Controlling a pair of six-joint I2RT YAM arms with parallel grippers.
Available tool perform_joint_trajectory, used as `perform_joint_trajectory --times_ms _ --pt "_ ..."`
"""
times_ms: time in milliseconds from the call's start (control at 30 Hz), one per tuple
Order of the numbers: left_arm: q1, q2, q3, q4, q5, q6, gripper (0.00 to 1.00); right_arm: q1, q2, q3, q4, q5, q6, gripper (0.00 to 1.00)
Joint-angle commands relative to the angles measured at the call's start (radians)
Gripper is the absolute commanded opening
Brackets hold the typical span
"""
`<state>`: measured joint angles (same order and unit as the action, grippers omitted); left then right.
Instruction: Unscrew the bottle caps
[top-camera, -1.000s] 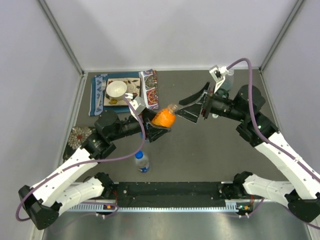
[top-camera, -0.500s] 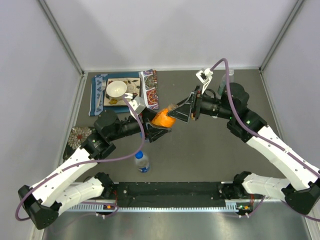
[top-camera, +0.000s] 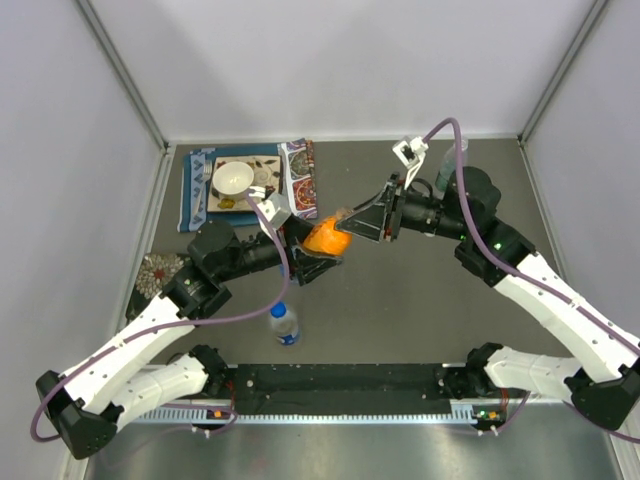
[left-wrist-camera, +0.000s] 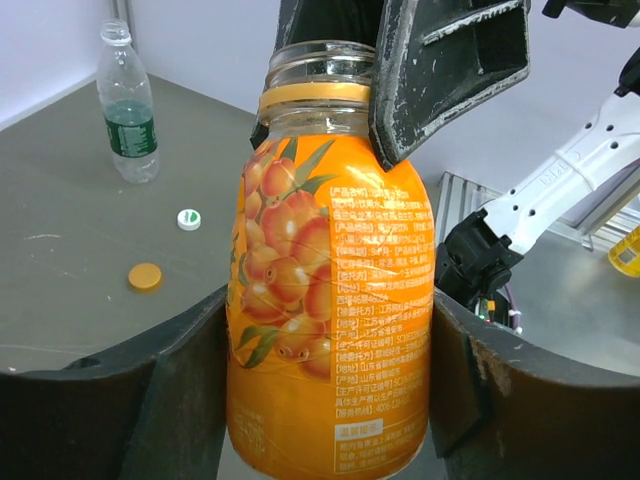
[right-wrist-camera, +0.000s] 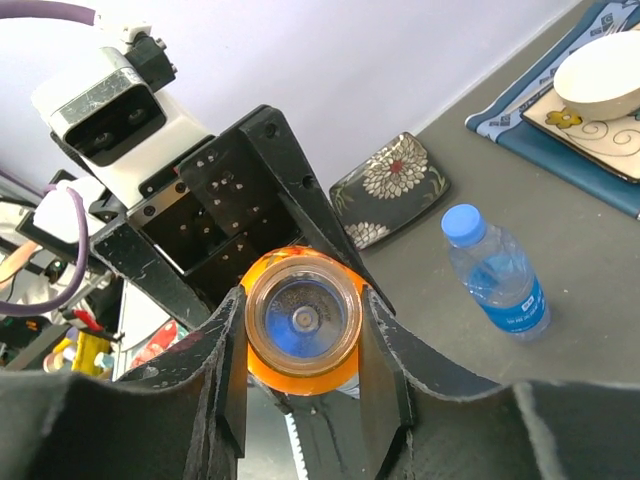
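The short orange bottle hangs above the table's middle, my left gripper shut on its body. My right gripper is shut on the bottle's threaded neck, whose mouth is bare, with no cap. An orange cap and a white cap lie loose on the table. A clear greenish bottle stands behind them. A clear bottle with a blue label stands near the front, its blue cap on.
A blue placemat with a plate and white bowl lies at the back left. A flower-patterned dish sits at the left edge. Grey walls enclose the table on three sides.
My right gripper has moved left from open and apart to the orange bottle's neck and shut on it. The left arm and the bottle have stayed in place.
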<state>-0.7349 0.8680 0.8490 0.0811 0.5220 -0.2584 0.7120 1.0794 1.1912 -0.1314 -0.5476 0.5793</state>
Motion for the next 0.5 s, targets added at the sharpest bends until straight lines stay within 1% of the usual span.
perform_joint_trajectory --times_ms 0,33,67,133,167,200,233,267,300,333,367,400,467 --pt "-0.004 -0.015 0.039 0.025 -0.034 0.025 0.81 0.014 -0.036 0.007 0.032 0.027 -0.007 0.00" --pt "-0.004 -0.017 0.044 0.002 -0.049 0.030 0.96 0.012 -0.038 0.013 0.020 0.043 -0.028 0.00" --pt "-0.004 -0.023 0.054 -0.013 -0.068 0.041 0.98 0.014 -0.039 0.036 0.003 0.063 -0.042 0.00" --pt "-0.004 -0.047 0.065 -0.062 -0.135 0.059 0.98 0.012 -0.038 0.070 -0.075 0.174 -0.088 0.00" --pt "-0.004 -0.060 0.073 -0.076 -0.167 0.070 0.98 0.014 -0.033 0.115 -0.111 0.225 -0.108 0.00" --pt "-0.004 -0.085 0.078 -0.104 -0.250 0.074 0.98 0.014 -0.027 0.142 -0.143 0.347 -0.130 0.00" --pt "-0.004 -0.099 0.081 -0.130 -0.281 0.087 0.98 0.012 0.000 0.168 -0.213 0.421 -0.165 0.00" --pt "-0.003 -0.113 0.085 -0.165 -0.315 0.108 0.98 0.012 0.017 0.224 -0.241 0.495 -0.182 0.00" --pt "-0.003 -0.142 0.085 -0.182 -0.353 0.114 0.98 0.010 0.040 0.249 -0.263 0.640 -0.200 0.00" --pt "-0.004 -0.161 0.082 -0.191 -0.416 0.117 0.98 0.009 0.077 0.284 -0.284 0.711 -0.234 0.00" --pt "-0.004 -0.199 0.070 -0.201 -0.450 0.119 0.98 0.006 0.100 0.294 -0.283 0.776 -0.249 0.00" --pt "-0.004 -0.217 0.064 -0.202 -0.473 0.119 0.98 -0.003 0.123 0.304 -0.284 0.902 -0.259 0.00" --pt "-0.004 -0.276 0.042 -0.204 -0.510 0.123 0.98 -0.028 0.210 0.347 -0.277 0.986 -0.280 0.00"
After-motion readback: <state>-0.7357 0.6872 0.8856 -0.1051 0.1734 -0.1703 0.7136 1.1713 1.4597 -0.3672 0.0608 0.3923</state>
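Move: The orange bottle is in both grippers: its middle sits nearly at the left hand's fingertips, some 2 cm to the right, and about 4 cm left of and 4 cm below the right hand, which has its neck. From the right hand, the green-label bottle stands about 40 cm ahead, 32 cm right and 29 cm down; the loose orange cap lies some 24 cm ahead, 13 cm right and 38 cm below. The blue bottle stands about 10 cm ahead of the left hand, 9 cm left and 25 cm lower. The left fingers open wide and let go of the orange bottle's body, while the right hand keeps its pinch on the neck and carries it forward about 10 cm, with some 5 cm to the right and a slight late rise, swinging roughly 35 degrees clockwise towards the green-label bottle's side. The left hand backs off left about 6 cm, rising a little and turning some 20 degrees counter-clockwise. ##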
